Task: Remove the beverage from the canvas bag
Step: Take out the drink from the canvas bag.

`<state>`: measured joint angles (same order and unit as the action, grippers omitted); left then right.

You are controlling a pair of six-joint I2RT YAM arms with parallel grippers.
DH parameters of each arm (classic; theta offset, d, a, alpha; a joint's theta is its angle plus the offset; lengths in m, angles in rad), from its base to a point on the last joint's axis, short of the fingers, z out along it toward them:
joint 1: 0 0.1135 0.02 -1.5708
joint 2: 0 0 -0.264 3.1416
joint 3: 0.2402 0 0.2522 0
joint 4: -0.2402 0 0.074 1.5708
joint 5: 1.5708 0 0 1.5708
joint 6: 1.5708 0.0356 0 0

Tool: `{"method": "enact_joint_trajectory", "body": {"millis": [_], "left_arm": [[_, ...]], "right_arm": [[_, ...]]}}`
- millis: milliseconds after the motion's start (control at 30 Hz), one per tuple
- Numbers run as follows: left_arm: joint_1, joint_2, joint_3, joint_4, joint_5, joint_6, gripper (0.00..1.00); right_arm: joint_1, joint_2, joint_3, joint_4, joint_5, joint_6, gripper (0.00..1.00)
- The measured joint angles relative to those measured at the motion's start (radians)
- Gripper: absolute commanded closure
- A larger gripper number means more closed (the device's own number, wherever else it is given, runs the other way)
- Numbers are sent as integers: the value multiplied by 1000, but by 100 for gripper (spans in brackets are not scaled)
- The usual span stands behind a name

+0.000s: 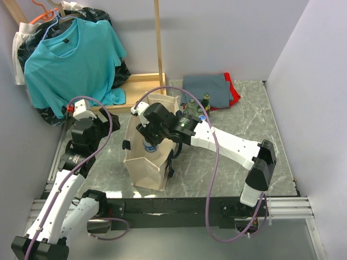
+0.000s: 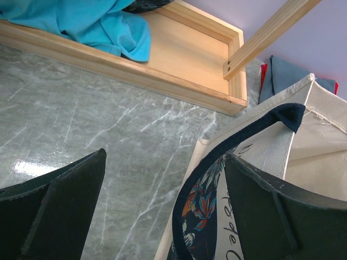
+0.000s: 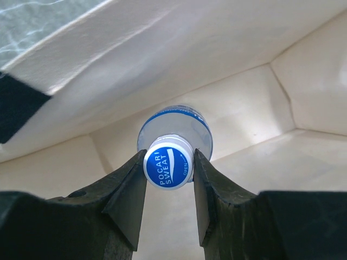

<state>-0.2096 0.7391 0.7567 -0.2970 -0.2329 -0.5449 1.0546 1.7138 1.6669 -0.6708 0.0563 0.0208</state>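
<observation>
The beige canvas bag [image 1: 145, 169] stands upright mid-table, its mouth open. My right gripper [image 1: 149, 140] reaches down into that mouth. In the right wrist view the right gripper [image 3: 169, 158] is shut on the blue-and-white cap of the beverage [image 3: 176, 123], a clear bottle upright inside the bag [image 3: 255, 103]. The bottle's top shows in the bag's mouth [image 1: 150, 147]. My left gripper [image 1: 119, 129] is at the bag's left side. In its own view it [image 2: 168, 211] is open, and the bag's rim [image 2: 201, 145] with its black strap [image 2: 191, 181] lies beyond the fingers.
A wooden rack [image 1: 145, 79] holds a teal T-shirt [image 1: 70, 54], with a black plastic bag [image 1: 30, 46] behind it. Folded grey and red clothes [image 1: 210, 89] lie at the back. Glass bottles [image 1: 198, 106] stand just right of the canvas bag. Walls close in left and right.
</observation>
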Motion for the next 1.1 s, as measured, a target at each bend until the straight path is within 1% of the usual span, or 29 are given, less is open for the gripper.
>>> {"method": "enact_joint_trajectory", "body": {"millis": [600, 967, 1100], "left_arm": [[0, -3, 0, 0, -1, 0, 4], [0, -2, 0, 0, -13, -3, 4], [0, -3, 0, 0, -28, -14, 4]], "right_arm": [[-77, 0, 9, 27, 31, 0, 100], [-82, 23, 191, -63, -3, -1, 100], [-82, 24, 213, -73, -11, -1, 100]]}}
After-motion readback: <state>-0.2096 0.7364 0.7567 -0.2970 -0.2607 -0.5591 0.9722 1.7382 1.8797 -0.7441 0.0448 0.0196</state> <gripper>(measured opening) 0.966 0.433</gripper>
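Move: The right hand, inside the canvas bag, still holds a blue-capped bottle that hangs some 9 cm below its fingers. The bottles already out stand about 20 cm to its right, 10 cm ahead and 12 cm lower. The bag's middle is roughly 2 cm ahead, 2 cm right and 7 cm down; the folded grey cloth is some 24 cm ahead, 25 cm right and 20 cm down. From the left hand, the standing bottles lie about 33 cm right, 3 cm ahead and 14 cm down. Carrying the bottle by its cap, the right hand first glides level about 4 cm forward and a touch to the right, towards the bag's far wall. It then turns upward and lifts nearly straight, about 6 cm, easing off at the top. The fingers keep their pinch on the cap, and the wrist turns only a few degrees. ##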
